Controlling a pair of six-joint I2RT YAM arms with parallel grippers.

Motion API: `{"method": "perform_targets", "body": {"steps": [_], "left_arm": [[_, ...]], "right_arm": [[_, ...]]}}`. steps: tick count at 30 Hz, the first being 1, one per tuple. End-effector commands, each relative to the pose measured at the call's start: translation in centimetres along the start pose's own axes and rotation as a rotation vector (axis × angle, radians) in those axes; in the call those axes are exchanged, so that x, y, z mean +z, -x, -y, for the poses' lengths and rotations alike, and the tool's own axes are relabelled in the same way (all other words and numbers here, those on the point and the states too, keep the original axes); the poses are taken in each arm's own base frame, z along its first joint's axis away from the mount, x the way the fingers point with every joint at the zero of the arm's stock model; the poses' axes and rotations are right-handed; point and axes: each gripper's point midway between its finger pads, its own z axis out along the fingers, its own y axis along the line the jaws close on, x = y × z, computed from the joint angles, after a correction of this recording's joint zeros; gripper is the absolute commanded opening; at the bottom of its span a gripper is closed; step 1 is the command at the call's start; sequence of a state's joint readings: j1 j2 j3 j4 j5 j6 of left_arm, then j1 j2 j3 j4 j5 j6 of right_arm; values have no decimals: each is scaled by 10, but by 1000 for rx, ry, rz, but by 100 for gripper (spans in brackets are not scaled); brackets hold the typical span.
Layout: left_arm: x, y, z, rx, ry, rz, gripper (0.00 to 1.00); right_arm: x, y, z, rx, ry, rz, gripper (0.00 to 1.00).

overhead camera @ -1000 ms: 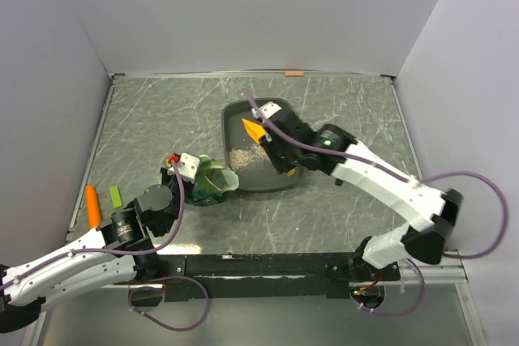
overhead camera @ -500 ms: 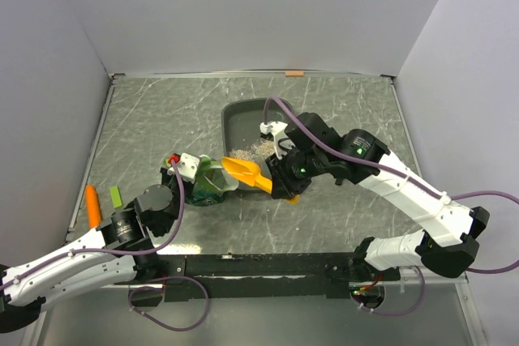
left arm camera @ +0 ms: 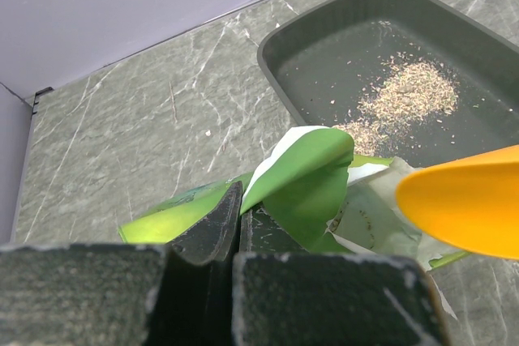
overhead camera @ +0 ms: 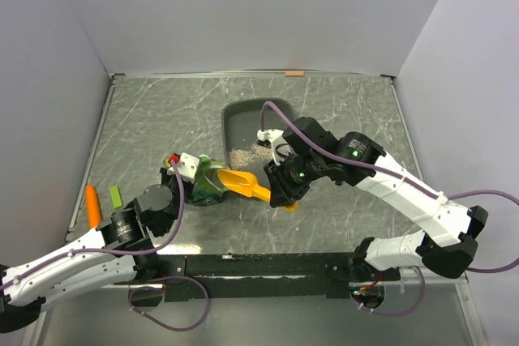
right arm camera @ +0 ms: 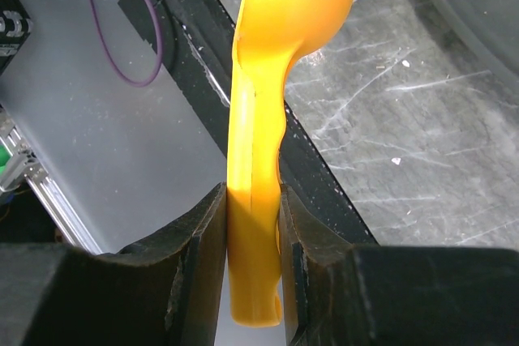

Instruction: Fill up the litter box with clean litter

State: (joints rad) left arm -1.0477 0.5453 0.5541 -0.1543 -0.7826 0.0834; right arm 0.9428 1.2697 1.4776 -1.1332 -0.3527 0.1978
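The litter box (overhead camera: 243, 117) is a dark grey tray at the table's middle, partly covered by my right arm. A thin scatter of clean litter (overhead camera: 242, 154) lies on its floor, and it shows in the left wrist view too, the litter (left arm camera: 408, 93) inside the litter box (left arm camera: 332, 42). My left gripper (overhead camera: 188, 166) is shut on the edge of the green bag (left arm camera: 304, 180), which stands with its mouth open. My right gripper (right arm camera: 253, 208) is shut on the handle of the orange scoop (right arm camera: 272, 79). The scoop (overhead camera: 242, 183) has its bowl at the bag's mouth.
An orange carrot-shaped item (overhead camera: 93, 206) and a small green piece (overhead camera: 115, 197) lie at the table's left edge. A strip of orange tape (overhead camera: 294, 74) marks the back edge. Grey walls close the table on three sides.
My right arm has swung the scoop out of the litter box and leftward down to the bag's mouth. The left arm and the bag have stayed put.
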Motion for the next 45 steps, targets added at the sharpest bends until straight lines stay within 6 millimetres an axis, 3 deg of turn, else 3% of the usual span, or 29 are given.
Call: {"method": "perform_targets", "body": {"steps": [1,13,22,29,35,36,45], "left_arm": [[-4,16,-12,-47,45,24,1],[-5,17,-13,-50,42,33,1],[-4,16,-10,-46,31,31,1],[-4,16,-10,-44,29,29,1],[-4,15,-10,-42,30,26,1],[-4,16,-10,-43,30,28,1],[-4,15,-9,-39,30,23,1]], "right_arm": [[7,13,-2,-19,8,29,0],[39,29,8,-30,-11,-21,0],[79,55,21,78,10,-14,0],[77,80,41,192,36,85,0],[69,98,62,295,11,204,13],[71,96,67,327,3,209,20],[84,94,83,411,-28,248,34]]}}
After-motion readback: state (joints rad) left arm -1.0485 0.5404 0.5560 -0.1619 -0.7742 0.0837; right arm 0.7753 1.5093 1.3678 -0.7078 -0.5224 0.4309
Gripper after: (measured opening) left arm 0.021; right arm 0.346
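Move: From the right hand, which already grips the yellow scoop, the green bag's mouth is about 19 cm to the left, some 10 cm ahead and roughly 8 cm lower. The litter box's middle lies about 22 cm ahead, 8 cm left and 23 cm below that hand, with the litter pile about 20 cm ahead and 11 cm left. From the left hand, still pinching the bag's rim, the mouth is about 7 cm right, 1 cm ahead and 4 cm lower. Lower the right hand while carrying it left and forward towards the bag, then from about 6 cm down-left swing it on forward some 4 cm, turning the wrist clockwise and tipping it, about 20 degrees in all, so the empty scoop's bowl enters the bag's mouth. Keep the grip on the handle; hold the left hand still on the rim. ##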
